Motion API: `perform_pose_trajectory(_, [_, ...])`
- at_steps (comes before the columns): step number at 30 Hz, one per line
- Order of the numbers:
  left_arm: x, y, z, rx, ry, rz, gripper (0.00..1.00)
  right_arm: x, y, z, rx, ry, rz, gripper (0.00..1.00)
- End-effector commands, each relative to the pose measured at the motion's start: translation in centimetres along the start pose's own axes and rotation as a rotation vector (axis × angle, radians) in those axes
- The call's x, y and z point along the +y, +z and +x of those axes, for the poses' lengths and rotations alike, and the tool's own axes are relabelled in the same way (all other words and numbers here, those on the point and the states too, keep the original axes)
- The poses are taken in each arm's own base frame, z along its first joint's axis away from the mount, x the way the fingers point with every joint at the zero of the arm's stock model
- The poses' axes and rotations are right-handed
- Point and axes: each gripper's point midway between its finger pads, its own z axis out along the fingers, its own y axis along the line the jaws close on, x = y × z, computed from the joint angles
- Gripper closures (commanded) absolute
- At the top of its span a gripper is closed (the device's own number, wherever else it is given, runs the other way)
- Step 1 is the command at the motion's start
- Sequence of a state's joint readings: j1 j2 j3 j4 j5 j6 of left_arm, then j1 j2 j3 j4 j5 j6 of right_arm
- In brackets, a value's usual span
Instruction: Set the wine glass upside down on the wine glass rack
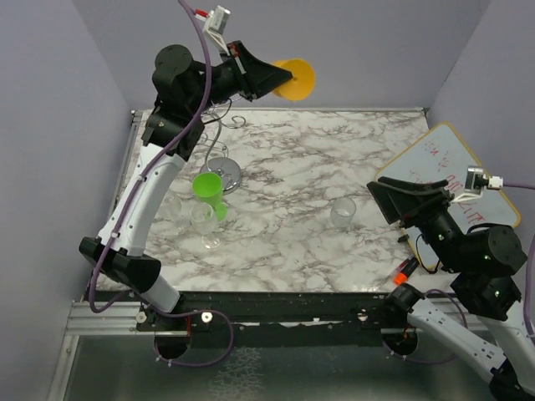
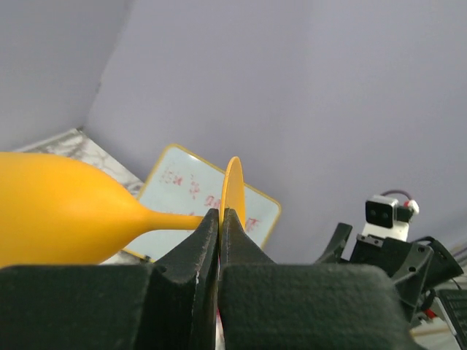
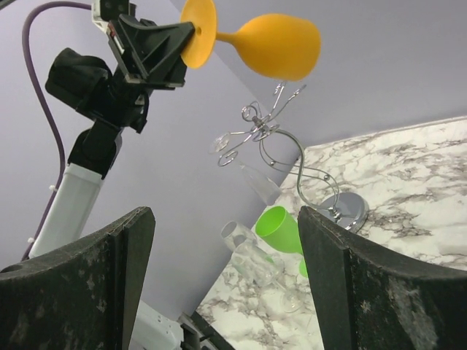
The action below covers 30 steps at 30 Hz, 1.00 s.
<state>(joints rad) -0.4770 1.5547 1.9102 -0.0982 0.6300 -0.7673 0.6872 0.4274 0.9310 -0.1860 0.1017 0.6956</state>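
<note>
My left gripper (image 2: 221,215) is raised high at the back left and is shut on the flat foot of the orange wine glass (image 2: 51,211). The glass lies sideways in the air, its bowl pointing away from the fingers. From above the orange wine glass (image 1: 294,79) shows just past the left gripper (image 1: 276,79). The wine glass rack (image 3: 281,146), silver wire with curled arms, stands below the orange wine glass (image 3: 281,45), its round base (image 1: 224,173) on the marble table. A clear glass (image 3: 257,181) hangs from one arm. My right gripper (image 3: 225,215) is open and holds nothing; it hovers at the right (image 1: 393,196).
A green glass (image 1: 207,188) and a clear stemmed glass (image 1: 205,221) stand beside the rack's base. A clear cup (image 1: 343,211) stands mid-right. A whiteboard (image 1: 443,163) leans at the right edge, a marker (image 1: 405,269) near the front. Purple walls close in the table.
</note>
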Motion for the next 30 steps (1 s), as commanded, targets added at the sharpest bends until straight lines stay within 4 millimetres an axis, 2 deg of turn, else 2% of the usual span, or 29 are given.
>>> perform_pose_trajectory(1, [0.5, -2.0, -5.1, -0.083, 0.056, 0.009, 1.00, -1.7, 0.5, 1.2, 0.032, -0.032, 0.062, 0.16])
perform_pose_trajectory(7, [5.1, -6.6, -11.2, -0.243, 0.096, -0.131, 1.00, -2.0, 1.1, 1.7, 0.053, -0.037, 0.078, 0.16])
perform_pose_trajectory(11, [7.7, -10.9, -14.8, -0.352, 0.123, -0.226, 1.00, -1.8, 1.5, 2.0, 0.072, -0.043, 0.071, 0.16])
perform_pose_trajectory(13, [9.3, -13.9, -16.6, -0.409, 0.143, -0.305, 1.00, -1.7, 1.6, 2.1, 0.080, -0.050, 0.063, 0.16])
perform_pose_trajectory(16, [11.2, -17.4, -18.0, -0.473, 0.148, -0.420, 1.00, -1.7, 1.8, 2.2, 0.085, -0.055, 0.063, 0.16])
perform_pose_trajectory(19, [13.0, -20.9, -18.7, -0.539, 0.146, -0.538, 1.00, -1.9, 2.1, 2.5, 0.095, -0.056, 0.070, 0.16])
perform_pose_trajectory(24, [16.1, -25.7, -18.2, -0.609, 0.107, -0.678, 1.00, -2.3, 2.5, 3.0, 0.111, -0.056, 0.086, 0.16])
perform_pose_trajectory(30, [19.7, -28.6, -16.0, -0.643, 0.015, -0.779, 1.00, -2.6, 2.8, 3.4, 0.119, -0.052, 0.098, 0.16])
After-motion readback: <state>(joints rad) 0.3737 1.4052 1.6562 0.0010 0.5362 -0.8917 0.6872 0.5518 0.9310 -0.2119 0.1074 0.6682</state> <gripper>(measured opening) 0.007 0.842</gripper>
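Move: My left hand holds the orange glass by its stem near the foot, bowl hanging down. From it, the wine glass rack's curled top is about 18 cm ahead, 23 cm to the left and 24 cm below; the clear glass already hanging there is roughly 10 cm ahead, 32 cm left and 32 cm down, and the green glass 4 cm ahead, 21 cm left and 46 cm down. From my right hand the rack top is some 34 cm ahead, 40 cm left and 14 cm below. I swing the orange glass, still pinched foot up, in one quick sweep about 35 cm left and some 10 cm forward, high past the rack's top to its left side, turning my left hand some 50 degrees counter-clockwise. It rises slightly, then sinks and eases back a little as it slows. My empty right hand, fingers still wide open, drifts about 5 cm down, forward and left. ##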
